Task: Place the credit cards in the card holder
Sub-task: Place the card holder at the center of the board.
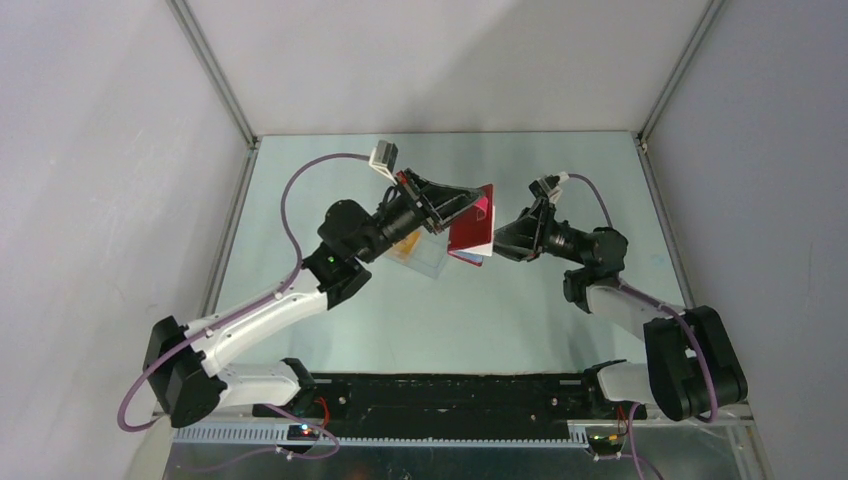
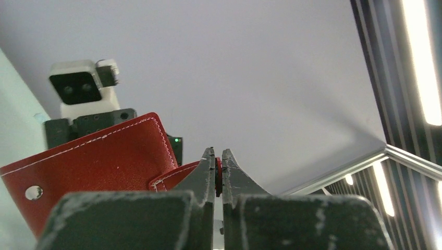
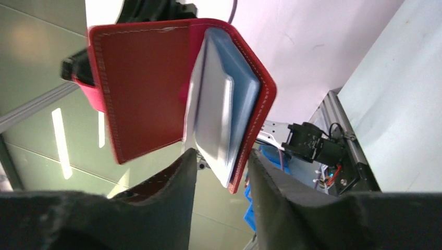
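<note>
The card holder (image 1: pixel 472 228) is a red wallet held up in the air above the table, hanging open. My left gripper (image 1: pixel 478 197) is shut on its little red closing tab (image 2: pixel 219 176); the red outside (image 2: pixel 99 161) shows left of the fingers. In the right wrist view the wallet shows a red flap (image 3: pixel 140 88) and a blue-grey inside (image 3: pixel 229 109). My right gripper (image 3: pixel 221 161) is open, its fingers either side of the wallet's lower corner, also seen from above (image 1: pixel 499 246). Orange credit cards (image 1: pixel 405 242) lie under my left gripper, in a clear box.
The clear plastic box (image 1: pixel 425 255) sits on the pale green table (image 1: pixel 400 320) below the left wrist. White walls enclose the table on three sides. The right arm's wrist camera (image 2: pixel 81 88) shows behind the wallet.
</note>
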Robot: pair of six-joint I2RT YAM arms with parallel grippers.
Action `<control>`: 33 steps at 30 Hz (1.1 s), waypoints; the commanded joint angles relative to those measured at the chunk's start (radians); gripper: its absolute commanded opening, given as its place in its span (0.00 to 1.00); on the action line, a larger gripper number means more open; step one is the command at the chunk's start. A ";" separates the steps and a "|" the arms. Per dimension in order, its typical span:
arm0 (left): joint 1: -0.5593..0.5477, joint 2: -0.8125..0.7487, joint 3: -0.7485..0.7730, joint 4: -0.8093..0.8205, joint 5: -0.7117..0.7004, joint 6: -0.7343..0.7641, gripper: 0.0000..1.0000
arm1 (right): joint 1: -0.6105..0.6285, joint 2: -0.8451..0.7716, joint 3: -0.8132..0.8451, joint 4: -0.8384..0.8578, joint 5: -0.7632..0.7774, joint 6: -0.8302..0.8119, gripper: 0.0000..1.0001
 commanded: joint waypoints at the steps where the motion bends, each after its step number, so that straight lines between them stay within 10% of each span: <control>1: -0.001 -0.017 -0.040 0.040 -0.006 -0.004 0.00 | 0.004 -0.035 0.043 0.059 0.014 0.012 0.34; 7: 0.000 -0.028 -0.094 0.040 -0.015 0.005 0.00 | -0.007 -0.050 0.043 0.053 -0.014 0.025 0.05; 18: 0.004 -0.042 -0.169 0.027 -0.021 0.032 0.00 | -0.051 -0.114 0.044 -0.100 -0.063 -0.079 0.00; 28: 0.001 0.068 -0.238 0.019 0.006 0.049 0.00 | -0.154 -0.241 0.102 -1.226 -0.019 -0.801 0.00; 33: -0.008 0.152 -0.243 0.019 0.010 0.056 0.00 | -0.209 -0.188 0.125 -1.423 -0.012 -0.965 0.00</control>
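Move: The card holder, its strap already in the left fingers, hangs open with its middle about 4 cm left of the right fingertips, 1 cm nearer the base and 5 cm above; its lower corner is between the half-open right fingers. The board's centre is roughly 15 cm ahead of the left hand, 4 cm to its left and 43 cm below. The clear box stands 8 cm left of that centre and 2 cm nearer. Down goes the left hand, about 16 cm towards the board, tilting some 20 degrees and keeping its pinch on the strap. The right hand stays nearly in place while its fingers close on the holder's lower free edge, then sinks about 9 cm with it, moving some 4 cm to the right and 3 cm forward as its fingertips tip down. ##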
